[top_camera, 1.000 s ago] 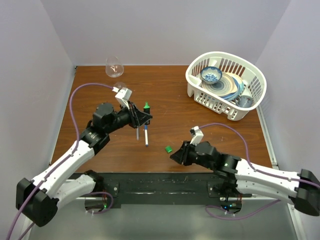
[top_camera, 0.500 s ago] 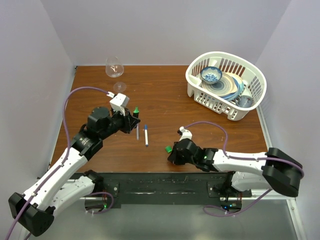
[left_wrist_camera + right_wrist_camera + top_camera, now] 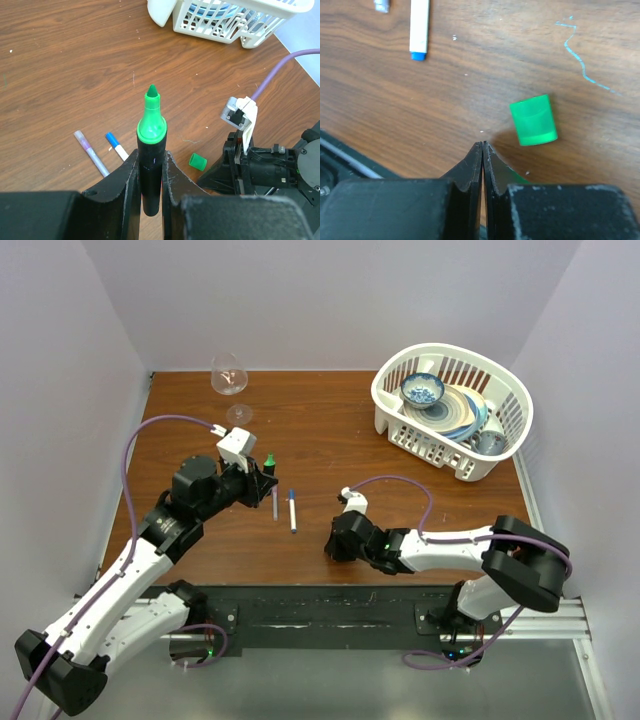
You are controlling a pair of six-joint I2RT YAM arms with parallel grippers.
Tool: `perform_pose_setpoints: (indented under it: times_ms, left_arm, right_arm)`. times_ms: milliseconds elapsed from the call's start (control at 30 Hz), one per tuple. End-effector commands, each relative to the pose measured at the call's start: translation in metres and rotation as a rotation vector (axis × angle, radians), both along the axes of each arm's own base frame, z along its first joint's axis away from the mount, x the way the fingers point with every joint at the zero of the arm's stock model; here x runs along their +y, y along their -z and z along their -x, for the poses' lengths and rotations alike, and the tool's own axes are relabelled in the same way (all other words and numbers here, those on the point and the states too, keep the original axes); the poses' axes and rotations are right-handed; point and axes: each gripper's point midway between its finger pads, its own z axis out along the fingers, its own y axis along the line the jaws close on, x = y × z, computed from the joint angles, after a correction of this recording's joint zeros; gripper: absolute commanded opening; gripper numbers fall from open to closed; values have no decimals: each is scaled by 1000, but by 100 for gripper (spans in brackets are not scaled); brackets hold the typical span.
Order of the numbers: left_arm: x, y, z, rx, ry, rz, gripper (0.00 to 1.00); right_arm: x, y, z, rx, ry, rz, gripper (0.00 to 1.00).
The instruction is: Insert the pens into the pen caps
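My left gripper [image 3: 150,159] is shut on a thick black marker [image 3: 150,150], whose green tip [image 3: 269,458] points up and away. A thin purple-grey pen [image 3: 275,503] and a thin white pen with a blue end [image 3: 292,510] lie side by side on the table, to the right of that gripper. A small green cap [image 3: 533,120] lies on its side on the wood. My right gripper [image 3: 483,145] is shut and holds nothing, its tips just left of the cap. In the top view this gripper [image 3: 336,543] hides the cap.
A white basket [image 3: 450,410] with bowls and plates stands at the back right. A wine glass [image 3: 228,375] stands at the back left. A faint blue scribble [image 3: 580,55] marks the wood beyond the cap.
My right gripper moved left toward the green cap and closed beside it without taking it. My left arm drew back to the left with the marker still held.
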Motion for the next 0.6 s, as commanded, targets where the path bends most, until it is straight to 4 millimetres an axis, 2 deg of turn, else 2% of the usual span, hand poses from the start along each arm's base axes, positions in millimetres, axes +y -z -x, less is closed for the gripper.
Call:
perform_pose_setpoints:
  times_ms: [0,167,333,400,567]
  left_arm:
    - [3,-2,-3,-35,-7,-19,0]
    - [4,-3,-3,-38,-10,-18,0]
    - [4,-2,-3,-34,-12,-18,0]
    - [4,-3,-3,-35,-12,-17,0]
    - [5,-3,-3,-35,-14,-17,0]
  right_arm:
    - [-5,-10,-21,-99,46,54,5]
    - [-32,-3,-28,-150,82,169,5]
    - [-54,1,-49,-182,128,218,5]
    - [-62,-3,-61,-192,154,216,5]
    - [-67,-18,-79,-222,164,214,8]
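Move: The green cap lies on the table about 3 cm ahead of my right fingertips, 1 cm to their right and 1 cm lower. The blue-capped pen is about 11 cm ahead and 11 cm left of that hand; the lavender-capped pen lies some 14 cm ahead and 16 cm left. From my left hand, which already grips the green marker, the green cap is about 17 cm right, 4 cm back and 22 cm below. With the fingers kept shut just above the table, I sweep my right hand some 6 cm right and nearly as far forward, starting more sideways and then swinging ahead, round to the right side of the green cap and nudging it. The wrist rolls about 10 degrees, left side dipping, and turns slightly clockwise. My left hand holds the marker still. ##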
